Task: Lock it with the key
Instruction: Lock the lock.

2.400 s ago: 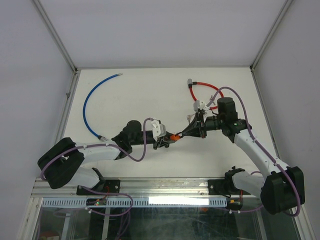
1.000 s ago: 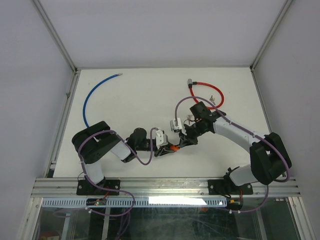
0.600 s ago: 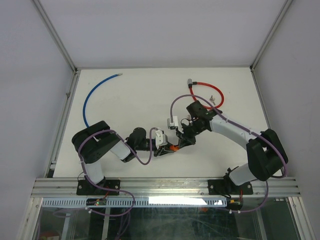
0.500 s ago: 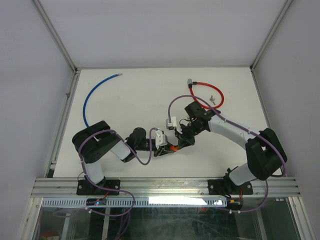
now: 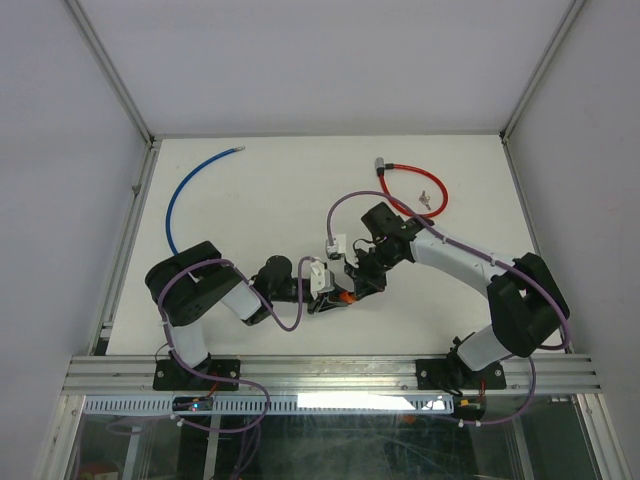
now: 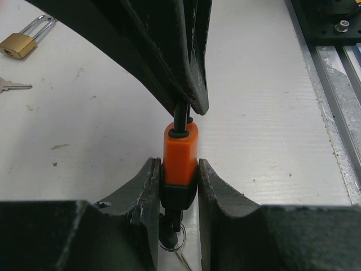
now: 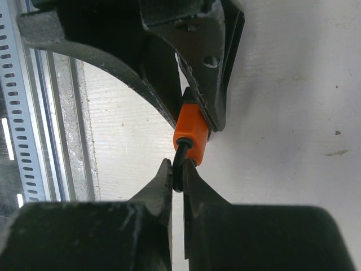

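Observation:
A small orange padlock (image 5: 345,296) with a black base is held just above the table at centre. My left gripper (image 6: 179,169) is shut on its body (image 6: 180,149), one finger on each side. Below the base a dark key (image 6: 171,226) with a wire ring sticks out of the lock. My right gripper (image 7: 177,172) is shut on the black shackle (image 7: 179,164) at the other end of the orange padlock (image 7: 192,135). In the top view the two grippers meet nose to nose, the right gripper (image 5: 356,282) just up and right of the left gripper (image 5: 335,300).
A brass padlock (image 6: 20,44) and a loose silver key (image 6: 11,86) lie on the table. A red cable lock (image 5: 410,190) lies at the back right, a blue cable (image 5: 185,205) at the back left. The aluminium rail (image 5: 330,372) runs along the near edge.
The right arm's wrist has swung a little left while its fingers stay on the shackle. The left arm and the padlock have hardly moved in the last second.

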Available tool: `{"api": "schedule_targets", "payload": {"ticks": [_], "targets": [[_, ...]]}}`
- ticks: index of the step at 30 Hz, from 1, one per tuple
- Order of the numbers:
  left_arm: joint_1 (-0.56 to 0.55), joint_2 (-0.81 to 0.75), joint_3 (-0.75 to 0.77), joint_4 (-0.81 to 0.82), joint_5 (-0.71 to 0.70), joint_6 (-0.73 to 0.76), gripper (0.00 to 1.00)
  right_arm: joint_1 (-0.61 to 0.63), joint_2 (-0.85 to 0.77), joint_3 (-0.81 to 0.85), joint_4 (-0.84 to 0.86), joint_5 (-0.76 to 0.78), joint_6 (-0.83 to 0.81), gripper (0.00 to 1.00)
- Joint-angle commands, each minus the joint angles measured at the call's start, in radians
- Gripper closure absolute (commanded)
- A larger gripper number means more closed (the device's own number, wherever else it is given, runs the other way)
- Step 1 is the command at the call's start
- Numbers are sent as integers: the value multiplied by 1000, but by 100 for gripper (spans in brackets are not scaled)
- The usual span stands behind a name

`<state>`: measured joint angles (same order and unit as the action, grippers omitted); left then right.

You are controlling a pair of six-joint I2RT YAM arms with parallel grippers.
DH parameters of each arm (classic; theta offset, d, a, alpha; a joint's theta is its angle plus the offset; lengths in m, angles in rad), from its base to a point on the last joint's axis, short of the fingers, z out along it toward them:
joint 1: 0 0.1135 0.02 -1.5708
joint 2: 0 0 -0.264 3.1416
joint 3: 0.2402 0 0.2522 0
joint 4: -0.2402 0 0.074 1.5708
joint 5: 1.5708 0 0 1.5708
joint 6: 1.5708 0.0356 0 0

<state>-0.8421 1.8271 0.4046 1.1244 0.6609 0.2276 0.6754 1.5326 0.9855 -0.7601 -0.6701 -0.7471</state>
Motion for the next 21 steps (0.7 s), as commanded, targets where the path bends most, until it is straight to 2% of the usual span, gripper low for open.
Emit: {"api": "schedule_targets", "payload": {"ticks": [1, 5, 10, 14, 16, 21], "targets": [[-14, 39, 10, -8, -77, 14, 100, 90, 110, -59, 222, -52, 37, 100], [1, 16, -12, 32, -88, -21, 100, 44, 69, -57, 225, -63, 41, 100], [10, -21, 6, -6, -89, -96, 100, -35, 12, -58, 219, -114, 45, 100], [11, -50, 18, -28, -82, -162, 80, -70, -18, -56, 206, -158, 43, 100], [11, -73, 6, -22, -99, -186, 67, -84, -28, -53, 194, -177, 36, 100], [12, -141, -71, 74, -138, -228, 38, -108, -56, -58, 182, -212, 24, 100]]}}
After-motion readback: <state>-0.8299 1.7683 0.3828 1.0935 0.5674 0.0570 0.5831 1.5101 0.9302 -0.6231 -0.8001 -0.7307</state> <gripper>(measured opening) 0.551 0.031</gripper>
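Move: The orange padlock's body is already in the left fingers, pinched at its black lower end, so its middle sits about 2 cm to the left hand's right and 1 cm above. From the right hand, which grips the shackle, it lies some 3 cm left, 1 cm back and 2 cm below. On the table, the loose keys lie about 14 cm ahead and 6 cm right of the right hand, and the brass padlock about 12 cm ahead and 20 cm right, both some 8 cm below. The left hand keeps its pinch on the black end of the orange padlock at first, shifting under 1 cm forward and slightly left, then opens its fingers to about half their range and comes free of the body as it turns some 10 degrees. The right hand keeps its closed hold on the shackle and, after a short stillness, goes about 2 cm forward and nearly 1 cm up, with a roll of roughly 10 degrees that lifts its left side. ##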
